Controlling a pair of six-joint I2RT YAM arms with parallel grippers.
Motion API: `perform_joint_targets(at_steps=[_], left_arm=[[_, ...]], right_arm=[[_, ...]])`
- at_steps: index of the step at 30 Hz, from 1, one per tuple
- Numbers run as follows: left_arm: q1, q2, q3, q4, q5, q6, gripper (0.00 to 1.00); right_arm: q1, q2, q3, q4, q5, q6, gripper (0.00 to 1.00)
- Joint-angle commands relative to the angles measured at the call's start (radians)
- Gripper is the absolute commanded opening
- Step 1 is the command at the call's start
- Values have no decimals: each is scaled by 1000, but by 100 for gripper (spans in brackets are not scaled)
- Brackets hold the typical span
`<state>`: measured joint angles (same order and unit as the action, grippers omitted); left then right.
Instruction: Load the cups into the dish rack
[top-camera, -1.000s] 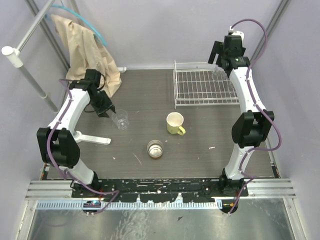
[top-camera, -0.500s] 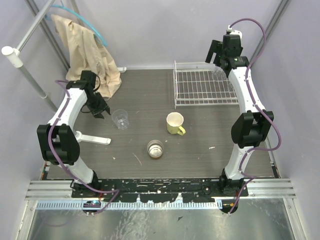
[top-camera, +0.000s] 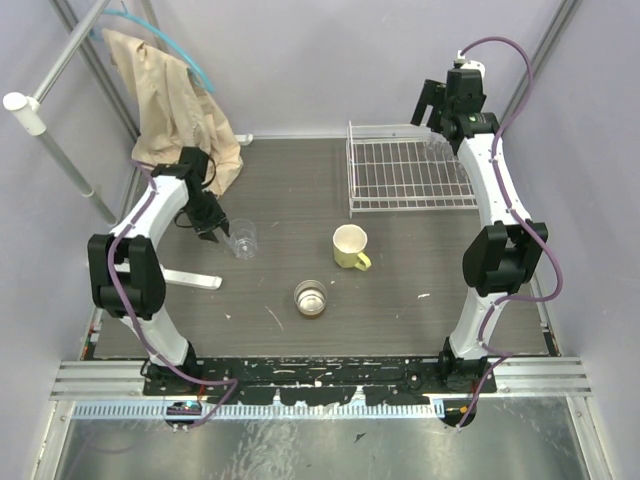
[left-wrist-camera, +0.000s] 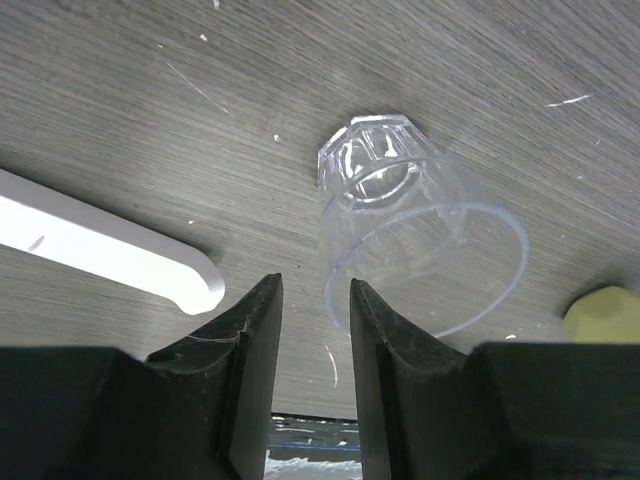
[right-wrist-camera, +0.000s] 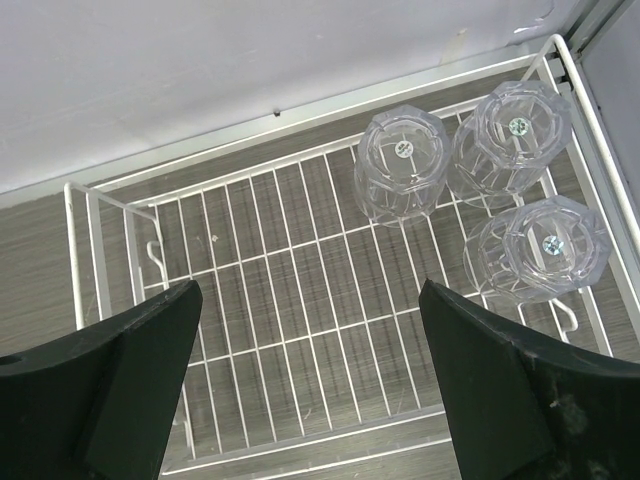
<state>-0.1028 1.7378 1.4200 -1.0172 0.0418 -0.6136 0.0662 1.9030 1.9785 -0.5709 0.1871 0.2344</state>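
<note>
One clear faceted tumbler (top-camera: 240, 238) (left-wrist-camera: 420, 240) stands upright on the table at the left. My left gripper (top-camera: 213, 232) (left-wrist-camera: 315, 300) is right beside it, jaws narrowly open, and the near-left edge of the tumbler's rim shows in the gap. A pale yellow mug (top-camera: 350, 246) (left-wrist-camera: 603, 315) and a metallic-brown cup (top-camera: 311, 297) stand mid-table. The white wire dish rack (top-camera: 400, 185) (right-wrist-camera: 280, 300) holds three upturned tumblers (right-wrist-camera: 400, 165) (right-wrist-camera: 515, 130) (right-wrist-camera: 545, 250) in its far right corner. My right gripper (top-camera: 432, 108) (right-wrist-camera: 310, 300) hangs wide open above the rack, holding nothing.
A white flat handle-like piece (top-camera: 185, 277) (left-wrist-camera: 100, 250) lies on the table left of the tumbler. A beige cloth (top-camera: 175, 100) hangs over a pole at the back left. Grey walls close in the table on three sides.
My left gripper came down a little against the tumbler's left side, its jaws a little narrower. The right arm has barely moved.
</note>
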Motion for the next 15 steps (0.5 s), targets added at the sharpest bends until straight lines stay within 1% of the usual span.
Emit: perform_joint_targets(at_steps=[1,5,8,10,12,15], left_arm=[[-1,31,5,25,-25,9,39],[-5,58,10,38,-32,11,37],[-12,76,15,42,-38,11,33],[-18,84,15,48,-45,11,32],[-23,91,15,51,-49,8,26],[-27,86,17,54,-50,5,9]], right_arm=[[5,-33,47,46,-9,5,97],[4,-33,49,45,-14,8,97],[4,-35,56,43,-14,9,97],[5,-35,57,43,-15,9,97],[4,-36,60,42,-16,10,97],[6,-37,65,39,-20,12,97]])
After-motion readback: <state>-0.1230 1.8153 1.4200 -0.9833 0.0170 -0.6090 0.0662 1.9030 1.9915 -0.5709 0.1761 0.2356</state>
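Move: The clear cup stands upright right beside the left hand: its middle is about 4 cm to the right, level fore and aft, and some 6 cm below the hand point, so its left rim is between the parted fingertips. The yellow mug is roughly 30 cm to the left hand's right and 1 cm back; the metal cup is about 22 cm right and 14 cm back. From the right hand, the clear cup lies some 55 cm left, 20 cm back and 24 cm below. Almost straight down, the left hand sinks about 2.5 cm at the clear cup's left side, fingers pointing at the table, one fingertip outside the rim and the other inside. The half-open fingers narrow on the way and close fastest at the end, pinching the cup's left wall just at the rim. ##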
